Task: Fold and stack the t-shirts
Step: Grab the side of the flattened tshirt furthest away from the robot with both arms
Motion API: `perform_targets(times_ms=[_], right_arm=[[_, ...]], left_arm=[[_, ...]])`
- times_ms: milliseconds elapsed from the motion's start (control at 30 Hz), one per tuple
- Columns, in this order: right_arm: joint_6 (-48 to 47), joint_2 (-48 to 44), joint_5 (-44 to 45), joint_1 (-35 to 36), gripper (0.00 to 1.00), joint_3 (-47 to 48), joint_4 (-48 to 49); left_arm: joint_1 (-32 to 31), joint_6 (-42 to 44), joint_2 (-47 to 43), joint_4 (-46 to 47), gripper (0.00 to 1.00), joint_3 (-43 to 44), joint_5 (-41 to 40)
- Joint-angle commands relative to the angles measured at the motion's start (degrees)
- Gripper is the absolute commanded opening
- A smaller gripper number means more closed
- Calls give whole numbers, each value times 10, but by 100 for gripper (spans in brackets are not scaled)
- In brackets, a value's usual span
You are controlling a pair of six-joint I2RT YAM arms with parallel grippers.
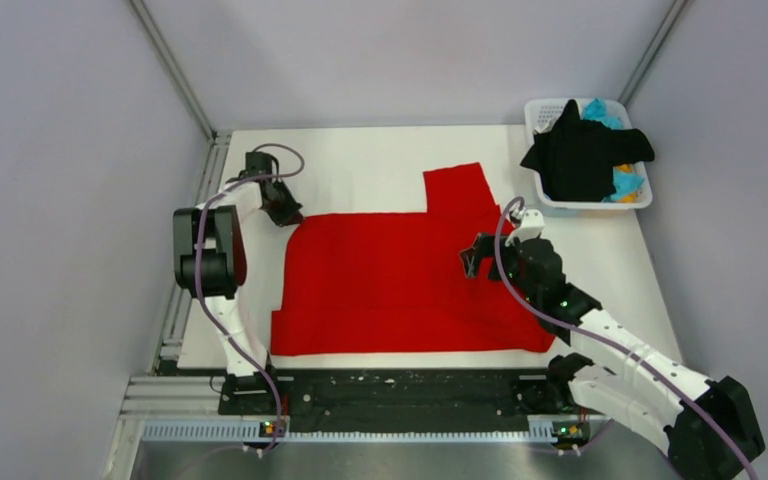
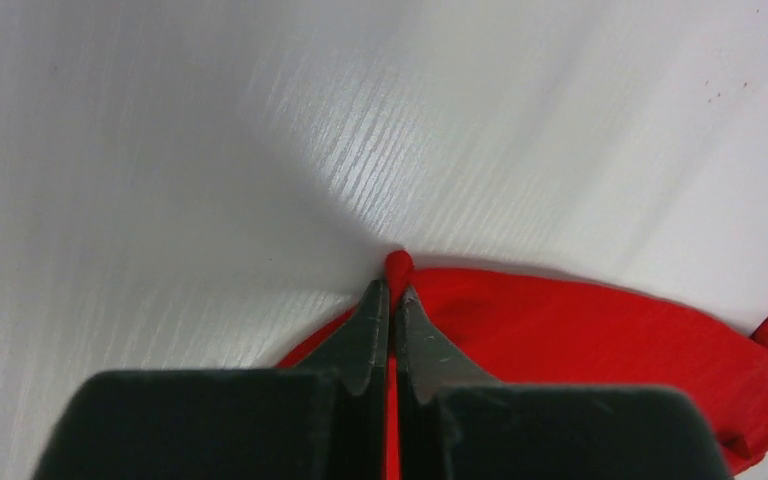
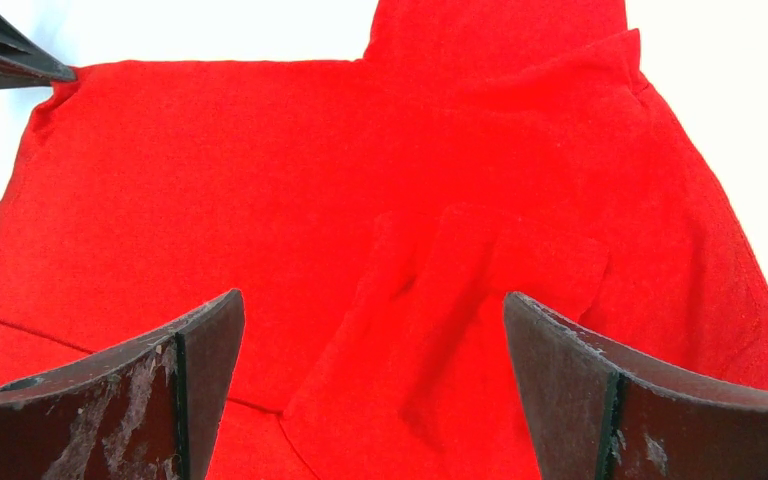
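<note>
A bright red t-shirt (image 1: 400,275) lies spread flat across the white table, one sleeve reaching toward the back. My left gripper (image 1: 288,214) is at the shirt's far-left corner, shut on a pinch of its red cloth (image 2: 398,266). Over the shirt's right part, my right gripper (image 1: 477,262) hovers open with only red cloth (image 3: 430,250) beneath its spread fingers. A black t-shirt (image 1: 582,155) is draped over the basket at the back right, with bits of cyan cloth (image 1: 600,110) and orange cloth (image 1: 624,167) showing under it.
The white plastic basket (image 1: 545,110) stands at the table's back-right corner. Grey walls close in the left, back and right sides. A black strip and a metal rail (image 1: 400,430) run along the near edge by the arm bases.
</note>
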Motion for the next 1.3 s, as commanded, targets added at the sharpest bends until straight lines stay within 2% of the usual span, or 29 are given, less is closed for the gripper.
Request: perform_targets(times_ms=[0,200,367,600,767,1000,1167,1267], right_arm=[[-9,0,18,5,99,21,-7],[16,36,39,5,99,91,-79],[50,131,44,5,99,190,-108],[56,350,113,-16,99,403,-156],[45,534,88,-75,99,573,-186],[-60,752,106,-94,99,777,-176],[-66,868,109,-107,98,896,-194],[-71,901,103,-109,96,923,-191]], left_arm=[[-9,4,3,-23,0,5,-32],[-21,-1,-13,-29,0,5,-62],[-25,-4,-21,-41,0,8,-75],[-25,-3,-36,-52,0,9,-93],[-25,-4,-40,-51,0,7,-86],[-25,-10,-39,-55,0,9,-92],[-25,-11,-42,-59,0,10,-92],[-25,-10,-48,-59,0,5,-95]])
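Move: The far end of the t-shirt's upright sleeve lies flat about 33 cm ahead of the right hand, 4 cm to its left and 12 below. The notch where sleeve meets body is some 20 cm ahead and 10 left of that hand, and the clothes basket about 32 ahead and 29 right. The left hand already pinches the shirt's far left corner; from it the sleeve end lies roughly 15 cm farther out and 35 right. Towards the sleeve's far end the right hand swings forward about 32 cm, first rising some 5 cm over the shirt, then sinking to about 8 cm below its start, fingers staying wide open while the wrist turns clockwise, tips down and rolls left side down, roughly 15 degrees each. The left hand keeps its pinch on the far left corner and eases it back about 1.5 cm. ##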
